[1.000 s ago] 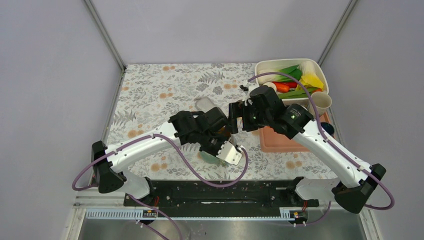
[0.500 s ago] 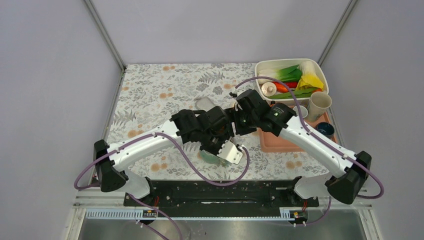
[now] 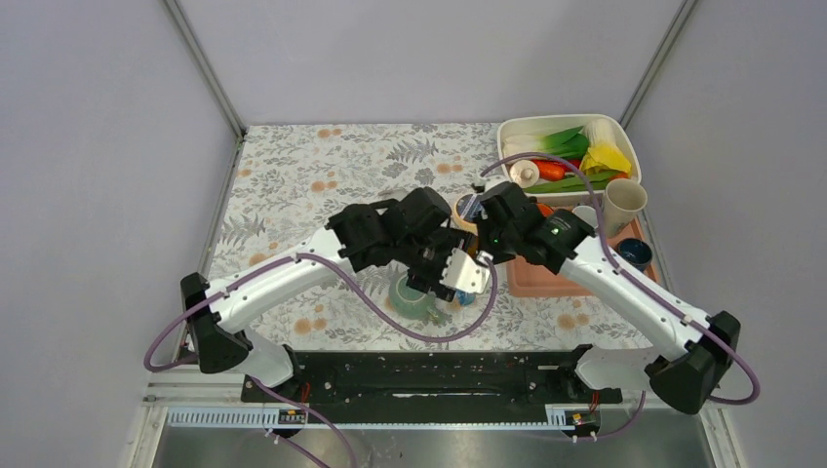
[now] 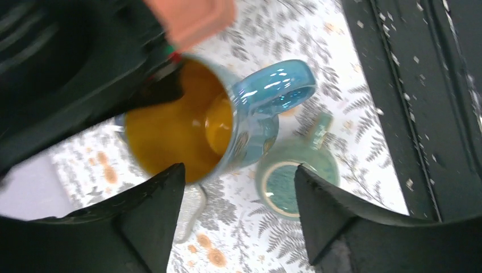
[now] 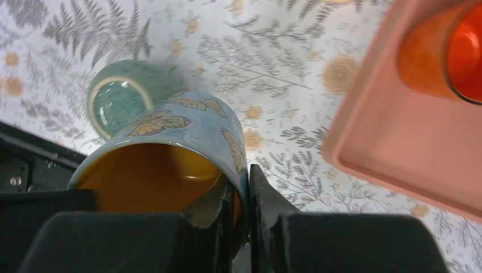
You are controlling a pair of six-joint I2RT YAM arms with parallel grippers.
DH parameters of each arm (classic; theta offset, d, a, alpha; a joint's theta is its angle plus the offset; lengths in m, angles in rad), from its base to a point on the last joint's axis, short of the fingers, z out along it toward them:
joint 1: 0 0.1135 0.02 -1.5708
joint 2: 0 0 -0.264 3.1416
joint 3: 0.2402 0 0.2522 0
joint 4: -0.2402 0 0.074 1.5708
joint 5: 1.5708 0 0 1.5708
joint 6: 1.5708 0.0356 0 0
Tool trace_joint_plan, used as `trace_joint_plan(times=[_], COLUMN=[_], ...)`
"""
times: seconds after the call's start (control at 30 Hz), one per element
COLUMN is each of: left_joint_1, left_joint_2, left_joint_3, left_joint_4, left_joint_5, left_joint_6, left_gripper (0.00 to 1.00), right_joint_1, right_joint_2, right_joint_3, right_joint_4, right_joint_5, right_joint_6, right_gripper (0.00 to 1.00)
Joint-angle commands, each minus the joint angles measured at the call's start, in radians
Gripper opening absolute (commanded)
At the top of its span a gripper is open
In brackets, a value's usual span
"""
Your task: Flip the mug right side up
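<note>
A blue butterfly mug (image 5: pixel 187 122) with an orange inside hangs tilted above the table, its mouth towards both wrist cameras. My right gripper (image 5: pixel 239 176) is shut on its rim, one finger inside and one outside. In the top view only a blue bit of this mug (image 3: pixel 466 295) shows under my left wrist. A green mug (image 3: pixel 412 297) stands upside down on the table, base up; it also shows in the left wrist view (image 4: pixel 295 179). My left gripper (image 4: pixel 240 170) is open and empty above the green mug, apart from it.
A pink tray (image 3: pixel 546 278) with an orange cup (image 5: pixel 449 51) lies to the right. A white bin of vegetables (image 3: pixel 571 151), a beige cup (image 3: pixel 624 200) and a dark bowl (image 3: pixel 634 253) stand at the back right. A silver cup (image 4: pixel 190 213) lies beside the green mug.
My left gripper has risen and shifted away from the green mug, which now shows in full. My right gripper has moved nearer and left, under my left wrist.
</note>
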Motion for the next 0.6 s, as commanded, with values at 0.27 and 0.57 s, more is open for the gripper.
trace_joint_plan(times=[0.27, 0.57], left_joint_1=[0.133, 0.191], left_joint_2=[-0.110, -0.140], left_joint_3=[0.077, -0.142], left_joint_4=[0.072, 0.142], left_joint_5=[0.046, -0.008], left_joint_6=[-0.273, -0.344], left_gripper=[0.95, 0.96], right_joint_1=[-0.448, -0.781], right_joint_2=[-0.290, -0.330], right_joint_3=[-0.196, -0.351], right_joint_4=[0.030, 0.107], right_joint_5=[0.071, 0.171], right_joint_6=[0.017, -0.082], right_gripper=[0.00, 0.00])
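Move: The right gripper holds the blue butterfly mug by its rim; the middle of the pink tray lies some 22 cm to its right, level in reach and about 18 cm below. The orange mug stands 11 cm right and 4 cm ahead, the dark blue mug 31 cm right and 1 cm back. For the free left gripper, the upturned green mug lies about 6 cm left, 3 cm back and 18 cm down; the grey dish is 8 cm left, 16 cm ahead. Swing the right gripper about 23 cm to the right with the butterfly mug still pinched at its rim, turning it some 45 degrees clockwise and sinking over the near part of the pink tray. Meanwhile open the left gripper fully, lift it up and forward away from the butterfly mug, then swing it left and let it sink again, turning counter-clockwise. ##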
